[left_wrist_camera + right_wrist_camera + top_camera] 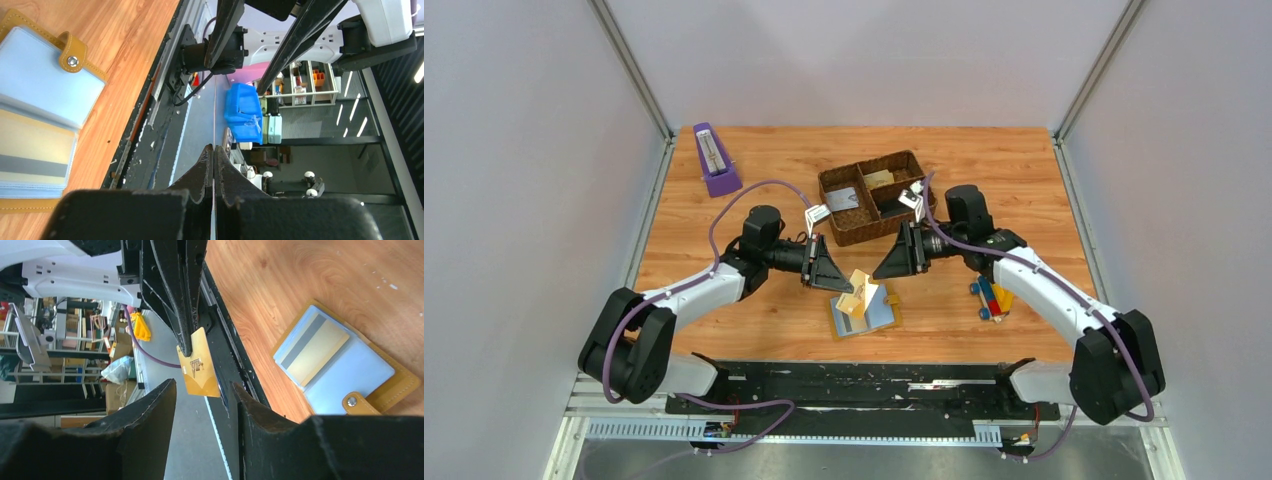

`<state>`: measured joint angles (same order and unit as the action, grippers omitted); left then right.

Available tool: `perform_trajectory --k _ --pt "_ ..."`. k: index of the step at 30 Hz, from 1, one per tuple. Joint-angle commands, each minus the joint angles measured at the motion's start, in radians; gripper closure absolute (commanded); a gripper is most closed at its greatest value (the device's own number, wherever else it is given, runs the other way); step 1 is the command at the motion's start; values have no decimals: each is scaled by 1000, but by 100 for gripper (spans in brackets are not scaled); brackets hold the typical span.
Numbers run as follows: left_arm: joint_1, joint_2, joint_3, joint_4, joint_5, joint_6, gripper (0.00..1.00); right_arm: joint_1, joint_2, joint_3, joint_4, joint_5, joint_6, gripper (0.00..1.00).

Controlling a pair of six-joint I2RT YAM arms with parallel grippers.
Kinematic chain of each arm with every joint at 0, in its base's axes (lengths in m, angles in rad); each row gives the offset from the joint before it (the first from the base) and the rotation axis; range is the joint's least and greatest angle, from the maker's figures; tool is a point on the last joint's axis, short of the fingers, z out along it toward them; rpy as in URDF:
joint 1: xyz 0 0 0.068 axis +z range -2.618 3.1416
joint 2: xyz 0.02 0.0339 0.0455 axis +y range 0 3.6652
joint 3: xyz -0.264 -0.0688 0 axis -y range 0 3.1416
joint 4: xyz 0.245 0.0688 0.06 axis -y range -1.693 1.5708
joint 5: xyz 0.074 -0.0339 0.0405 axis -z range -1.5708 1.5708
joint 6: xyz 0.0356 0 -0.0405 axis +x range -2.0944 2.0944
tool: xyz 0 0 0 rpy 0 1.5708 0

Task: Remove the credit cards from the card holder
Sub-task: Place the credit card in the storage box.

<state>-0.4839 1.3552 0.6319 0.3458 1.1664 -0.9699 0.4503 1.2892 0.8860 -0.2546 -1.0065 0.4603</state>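
The card holder (869, 315) lies open on the wood, mustard outside and light blue-grey inside, between the two grippers. It also shows in the left wrist view (45, 95) and the right wrist view (360, 370), where a gold credit card with a grey stripe (312, 346) sits in a pocket. My left gripper (844, 285) is shut on a yellow credit card (858, 290), lifted well above the holder. That card (200, 367) hangs from the left fingers in the right wrist view. Edge-on, it is a thin line between the shut left gripper (214, 150) fingers. My right gripper (205, 390) stands open just short of the card, holding nothing.
A brown woven compartment tray (874, 236) stands behind the grippers with cards (842, 198) lying in it. A purple metronome (715, 160) is at the back left. A colourful toy (991, 298) lies under the right arm. The table's black front rail (844, 378) runs along the near edge.
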Motion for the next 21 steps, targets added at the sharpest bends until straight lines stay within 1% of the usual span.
perform_trajectory --k 1,3,4,7,9,10,12,13,14,15,16,17,18,19,20,21 --pt "-5 -22 42 -13 30 46 100 28 24 23 4 -62 -52 58" --pt "-5 -15 43 -9 34 42 100 40 37 25 3 -65 -56 60" --pt "-5 -14 43 -2 36 40 100 44 43 25 3 -63 -58 63" --pt "-5 -14 46 0 41 39 100 50 51 27 3 -65 -61 78" --pt "-5 -16 45 -1 43 41 100 51 53 25 3 -61 -63 82" --pt "-5 -17 45 -1 44 42 100 52 52 25 3 -60 -64 86" --pt "-5 -16 49 -19 43 59 100 51 47 26 3 -57 -67 99" --pt "-5 -15 55 -29 41 66 98 51 43 27 3 -53 -68 100" --pt "-5 -13 58 -56 35 85 91 50 38 28 3 -47 -67 100" --pt "-5 -14 66 -74 31 96 87 50 33 30 3 -35 -63 100" --pt "-5 -17 71 -108 20 120 76 48 29 33 3 -19 -58 100" --pt "-5 -18 87 -159 14 138 62 42 25 37 3 -7 -50 100" --pt "-4 -21 96 -198 -9 181 55 37 21 41 3 0 -44 100" --pt "-4 -24 124 -291 -29 213 40 26 16 44 2 6 -38 100" --pt "-4 -29 140 -351 -80 285 32 11 12 49 0 14 -34 100" --pt "-4 -32 179 -467 -111 323 16 -1 9 56 -6 24 -35 100"
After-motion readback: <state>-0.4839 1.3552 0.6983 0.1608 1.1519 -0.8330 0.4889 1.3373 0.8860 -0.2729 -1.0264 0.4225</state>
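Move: The credit card, pinched in the shut left fingers and sticking out about 2 cm to their right and 1 cm back, lies some 3 cm left, 3 cm back and 2 cm below the right hand. The right gripper waits about 5 cm to the right of the left hand and 3 cm farther out. From the right hand, the card holder lies 4 cm back, 3 cm left and 16 cm below; the storage box is straight ahead, 20 cm out and 15 cm below. The right hand, its fingers partly open, eases about 1.5 cm back towards its base, 1 cm left and just over 1 cm down onto the free part of the credit card, turning some 5 degrees counter-clockwise, then shuts fully and pinches the card. The left hand stays almost in place above the card holder, keeps its pinch until the right fingers have nearly shut, then opens to well over half and lets go of the card. ##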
